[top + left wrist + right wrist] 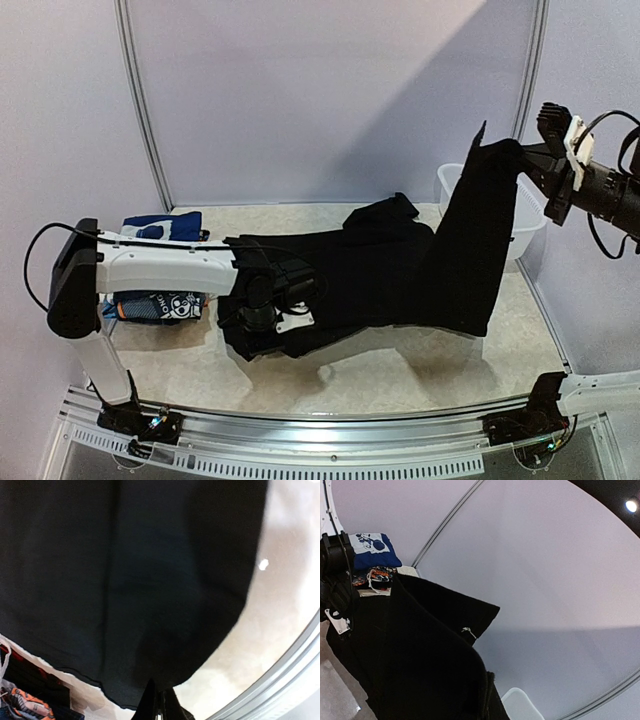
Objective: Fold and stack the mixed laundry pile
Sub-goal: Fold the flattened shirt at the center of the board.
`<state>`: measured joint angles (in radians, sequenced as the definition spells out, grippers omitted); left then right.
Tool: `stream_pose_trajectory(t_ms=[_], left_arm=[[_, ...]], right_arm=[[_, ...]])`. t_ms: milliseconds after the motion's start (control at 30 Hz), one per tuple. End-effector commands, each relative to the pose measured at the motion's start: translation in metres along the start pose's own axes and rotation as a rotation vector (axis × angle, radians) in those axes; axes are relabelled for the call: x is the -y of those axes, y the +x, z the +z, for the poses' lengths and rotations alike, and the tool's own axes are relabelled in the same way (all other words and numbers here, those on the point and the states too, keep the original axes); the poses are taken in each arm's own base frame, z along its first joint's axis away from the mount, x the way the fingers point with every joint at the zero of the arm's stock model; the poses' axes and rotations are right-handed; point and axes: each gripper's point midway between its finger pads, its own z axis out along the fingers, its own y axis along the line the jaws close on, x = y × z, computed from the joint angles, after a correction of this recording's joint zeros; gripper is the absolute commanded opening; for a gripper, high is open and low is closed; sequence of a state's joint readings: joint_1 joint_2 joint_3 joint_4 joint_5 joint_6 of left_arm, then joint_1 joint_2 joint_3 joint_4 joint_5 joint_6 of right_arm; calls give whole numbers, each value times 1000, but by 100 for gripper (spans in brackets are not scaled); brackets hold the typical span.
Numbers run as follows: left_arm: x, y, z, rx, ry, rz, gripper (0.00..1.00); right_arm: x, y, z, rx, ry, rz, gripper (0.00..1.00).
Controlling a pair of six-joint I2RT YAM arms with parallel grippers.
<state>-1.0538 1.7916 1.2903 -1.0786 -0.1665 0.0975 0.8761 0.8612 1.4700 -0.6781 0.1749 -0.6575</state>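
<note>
A large black garment (400, 270) from the mixed laundry pile stretches across the table. My left gripper (262, 318) is shut on its left end, low over the table. In the left wrist view the black cloth (125, 580) fills most of the frame, and the fingertips (159, 696) are pressed together on its hem. My right gripper (530, 160) is shut on the other end and holds it high at the right, so the cloth hangs down steeply. In the right wrist view the black garment (410, 650) covers the fingers.
Folded pieces sit at the far left under the left arm: a blue cartoon-print garment (165, 225) and a dark printed one with orange bits (160, 305). A white plastic tub (525, 228) stands at the back right behind the hanging cloth. A metal rail (330, 425) runs along the near table edge.
</note>
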Motion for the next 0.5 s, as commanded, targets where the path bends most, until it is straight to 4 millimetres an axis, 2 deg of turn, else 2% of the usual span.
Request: stream_pose_trajectory(t_ms=[0,100,267,467], left_arm=[[-22,0,-21,26,24,-59,0],[-35,2,-21,20,31,-89,0],[-54,4,-20,16,49,-151,0],[-66,2,-15,24,80,-206,0]], right_arm=[[5,-10,13,17,22,-85,0],[5,-11,23,18,31,-115,0],[20,-13,43,14,134,-192,0],[30,-14,79,52,150,-249,0]])
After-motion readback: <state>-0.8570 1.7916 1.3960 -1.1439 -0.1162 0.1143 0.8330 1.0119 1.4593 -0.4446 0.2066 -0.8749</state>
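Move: I already hold the black shirt by both ends, and its middle, spread on the board, is what both hands carry towards. It lies about 20 cm ahead of my left hand, 15 cm to its right and 5 cm below; the clothes stack stands some 28 cm to that hand's left, 20 cm farther out. From my raised right hand the middle lies about 20 cm ahead, 23 cm left and 47 cm down, with the white basket some 35 cm ahead, 17 cm right and 38 cm down. Both my hands keep their pinch on the black shirt and sweep it outward together. My left takes the near left corner about 5 cm forward, with 2–3 cm of drift to the left and as much rise, turning some 10 degrees counter-clockwise. High up, my right draws its end 5 cm forward and 3 cm left, over towards the shirt's middle, and tips its fingers up about 10 degrees. ##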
